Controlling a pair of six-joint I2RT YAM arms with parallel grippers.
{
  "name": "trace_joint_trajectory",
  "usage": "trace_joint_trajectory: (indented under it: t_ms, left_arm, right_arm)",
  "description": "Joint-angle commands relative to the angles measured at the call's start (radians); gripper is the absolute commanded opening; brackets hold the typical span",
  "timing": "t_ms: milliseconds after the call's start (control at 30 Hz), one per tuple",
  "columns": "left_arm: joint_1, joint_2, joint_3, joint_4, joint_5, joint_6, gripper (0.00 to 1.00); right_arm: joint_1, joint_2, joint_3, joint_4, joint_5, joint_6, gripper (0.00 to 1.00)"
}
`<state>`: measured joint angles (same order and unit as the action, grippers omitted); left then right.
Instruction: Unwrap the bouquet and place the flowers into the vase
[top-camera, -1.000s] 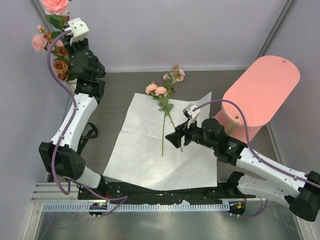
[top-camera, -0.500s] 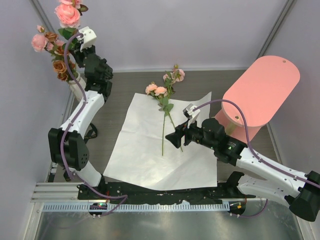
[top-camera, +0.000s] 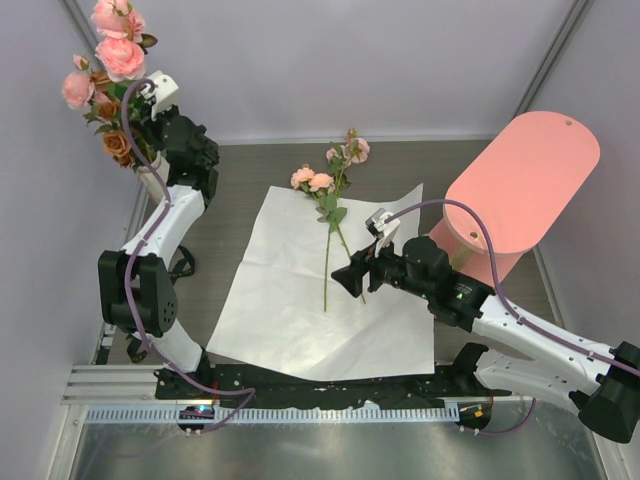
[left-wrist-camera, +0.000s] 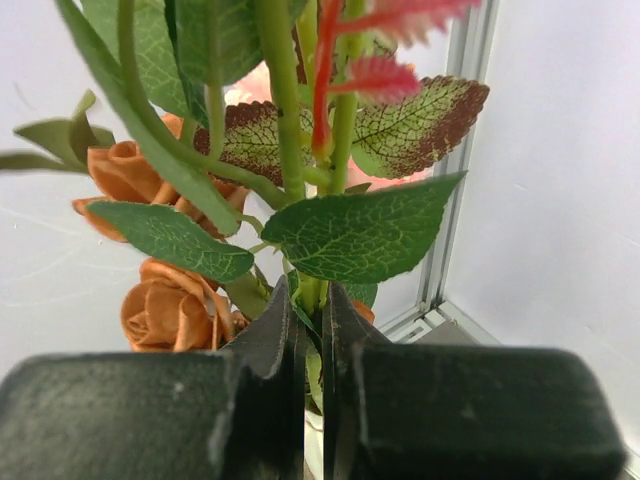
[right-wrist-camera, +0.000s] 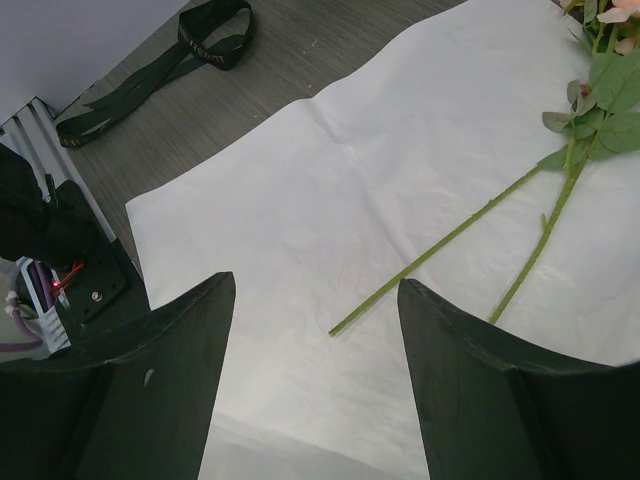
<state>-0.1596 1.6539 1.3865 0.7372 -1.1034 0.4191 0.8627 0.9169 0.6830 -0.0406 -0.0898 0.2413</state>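
My left gripper (top-camera: 140, 118) is at the far left corner, shut on the green stem of a pink flower (top-camera: 120, 55). In the left wrist view its fingertips (left-wrist-camera: 312, 322) pinch that stem below broad leaves, with orange roses (left-wrist-camera: 165, 305) beside it. The white vase (top-camera: 152, 180) stands just below, mostly hidden by the arm and by the flowers (top-camera: 112, 140) in it. The bouquet's white paper (top-camera: 290, 300) lies spread flat. Two flowers (top-camera: 327, 255) lie on it, blooms (top-camera: 312, 180) pointing away. My right gripper (top-camera: 350, 277) hovers open over the paper by their stems (right-wrist-camera: 440, 240).
A big pink oval stand (top-camera: 520, 190) fills the right side, close behind my right arm. The black ribbon (right-wrist-camera: 190, 45) lies on the wooden table left of the paper. Grey walls close in at the left and back.
My left gripper has come down with the pink flower, towards the vase. The right arm and the two flowers on the paper have stayed put.
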Motion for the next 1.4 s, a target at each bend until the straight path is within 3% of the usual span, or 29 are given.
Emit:
trace_joint_trajectory:
  t_ms: [0,467,600,700,900,1000,1200,1367]
  left_arm:
    - [0.017,0.007,-0.007,-0.024,-0.046,-0.098,0.06]
    - [0.068,0.089,0.078,-0.12,-0.033,-0.144,0.05]
    - [0.084,0.095,0.095,-0.176,-0.018,-0.197,0.12]
    - [0.089,0.103,0.101,-0.194,-0.019,-0.201,0.21]
    - [0.088,0.064,0.068,-0.246,-0.029,-0.262,0.59]
    - [0.088,0.025,0.045,-0.326,-0.015,-0.328,0.73]
    - [0.086,-0.066,0.04,-0.699,0.111,-0.55,0.98]
    - [0.086,-0.088,0.075,-0.929,0.267,-0.664,1.0]
  right_arm:
    - [0.004,0.004,0.027,0.019,0.009,-0.007,0.72]
    - [0.004,0.011,0.027,0.019,0.013,-0.007,0.72]
    - [0.004,0.014,0.027,0.016,0.012,-0.01,0.72]
    - [0.004,0.023,0.027,0.019,0.012,-0.008,0.72]
    - [0.004,0.027,0.029,0.019,0.01,-0.008,0.72]
    - [0.004,0.034,0.03,0.024,0.005,-0.008,0.72]
    - [0.004,0.053,0.039,0.025,-0.01,-0.002,0.72]
    - [0.004,0.051,0.046,0.022,-0.014,0.004,0.72]
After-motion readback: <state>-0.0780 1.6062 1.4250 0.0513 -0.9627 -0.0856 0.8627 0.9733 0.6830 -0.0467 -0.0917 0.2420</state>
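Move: The vase that the left hand's flowers are going into stands almost under that hand, about 2 cm ahead and 4 cm to its left, its middle some 28 cm down. The black ribbon lies roughly 17 cm back and 5 cm right of this hand on the table; the remaining flowers' blooms lie about 5 cm ahead and 40 cm right, some 37 cm down. From the right hand the vase is about 26 cm ahead, 42 cm left, 10 cm lower. The flower stems, still pinched by the left fingers, are taken about 4 cm farther down towards the vase, easing a little left and forward. Then the fingers open wide and let go; the left hand sinks another couple of centimetres, tips its fingers down some 15 degrees and begins to draw back and right. ##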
